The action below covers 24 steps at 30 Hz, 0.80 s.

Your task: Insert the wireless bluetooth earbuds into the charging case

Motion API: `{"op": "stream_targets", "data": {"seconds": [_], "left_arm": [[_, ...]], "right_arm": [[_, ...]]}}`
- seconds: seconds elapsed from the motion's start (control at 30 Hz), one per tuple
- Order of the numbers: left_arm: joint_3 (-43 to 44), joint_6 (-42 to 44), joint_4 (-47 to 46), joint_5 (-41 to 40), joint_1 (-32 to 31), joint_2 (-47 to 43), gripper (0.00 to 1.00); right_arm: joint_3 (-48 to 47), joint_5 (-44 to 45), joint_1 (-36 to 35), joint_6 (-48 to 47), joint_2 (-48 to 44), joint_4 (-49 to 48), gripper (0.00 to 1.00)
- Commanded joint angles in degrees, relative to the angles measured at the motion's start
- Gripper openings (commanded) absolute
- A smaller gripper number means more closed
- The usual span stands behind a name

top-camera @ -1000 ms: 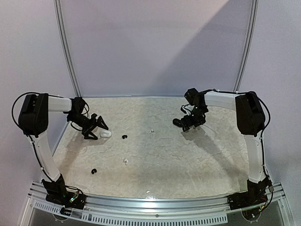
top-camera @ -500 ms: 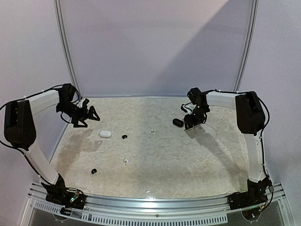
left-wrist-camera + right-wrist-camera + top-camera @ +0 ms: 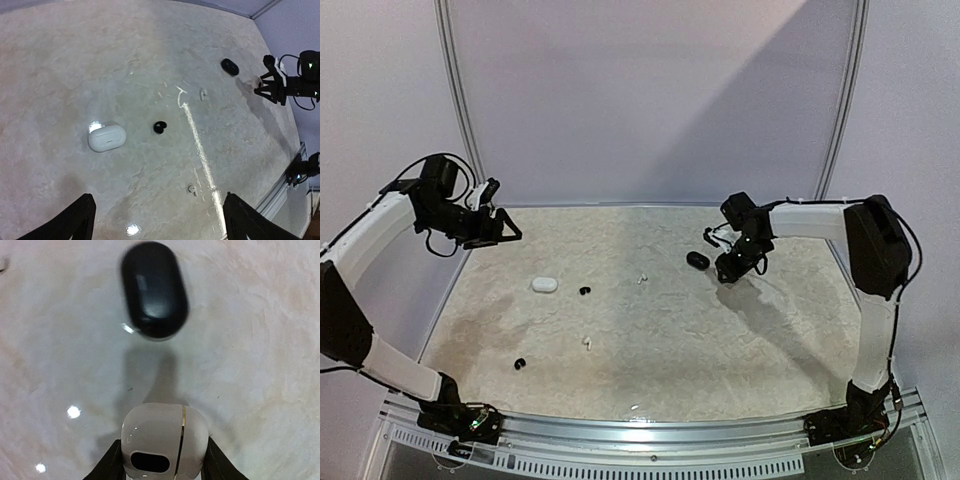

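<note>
My right gripper [image 3: 162,462] is shut on a white charging case [image 3: 165,440], held between both fingers just above the table, with its hinge seam and a dark slot facing the camera. A black case [image 3: 154,289] lies just ahead of it, seen as a black case [image 3: 697,260] left of the right gripper [image 3: 735,265]. My left gripper [image 3: 498,228] hangs open and empty high over the back left corner. Below it lie another white case [image 3: 106,138], a black earbud [image 3: 159,127] and two white earbuds [image 3: 202,93] [image 3: 191,189]. A second black earbud [image 3: 519,363] lies near the front left.
The marbled table [image 3: 650,380] has a metal rail along its near edge [image 3: 650,432]. Upright frame posts [image 3: 460,110] stand at the back corners against the wall. The right arm's gripper [image 3: 274,87] shows far off in the left wrist view.
My left arm has lifted up and back to the left, away from the white case on the table. My right gripper has closed on the other white case and shifted slightly right.
</note>
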<state>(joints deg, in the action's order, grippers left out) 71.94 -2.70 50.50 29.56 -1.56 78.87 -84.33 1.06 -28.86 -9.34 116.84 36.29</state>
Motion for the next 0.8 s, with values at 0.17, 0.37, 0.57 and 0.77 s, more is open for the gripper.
{"op": "stream_targets", "data": {"seconds": [0.17, 0.37, 0.57, 0.77], "left_arm": [[-4.7, 3.5, -7.5, 6.4, -15.5, -18.1, 0.90], [-6.5, -3.4, -14.5, 5.4, -26.9, -24.2, 0.90], [-4.8, -5.4, -15.7, 5.7, -33.2, -24.3, 0.85], [-5.5, -9.4, -19.2, 6.5, -36.1, -23.9, 0.66]], "right_arm": [[8.0, 16.6, -27.6, -12.0, -27.4, -23.2, 0.14], [1.9, 28.9, -42.0, -22.1, -25.9, -32.6, 0.12], [-8.7, 35.6, -50.4, -32.8, -19.0, -32.9, 0.11], [-15.0, 37.4, -53.9, -36.5, -14.3, -31.0, 0.12]]}}
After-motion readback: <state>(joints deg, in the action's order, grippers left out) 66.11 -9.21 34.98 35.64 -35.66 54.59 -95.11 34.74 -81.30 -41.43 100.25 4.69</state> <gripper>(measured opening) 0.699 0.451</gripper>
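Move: Held in the right fingers just above the table, the charging case with the gold band lies about 50 cm right of the left hand, 7 cm farther out and 17 cm lower; the left gripper is its goal, the reverse of that from the right hand. The black case sits some 7 cm ahead and 6 cm left of the right hand. The closed white case lies about 5 cm ahead, 5 cm right and 20 cm below the left hand, with the black earbuds 10 cm right of it. Sweeping fast up some 34 cm, left and back towards the left gripper, the right hand keeps its grip on the gold-banded case and swings its fingers from pointing down to nearly level. The left hand comes to meet it, about 16 cm back and 16 cm right while rising 14 cm, turning clockwise and tipping up, its wide fingers starting to narrow near the end; contact with the case can't be made out. ##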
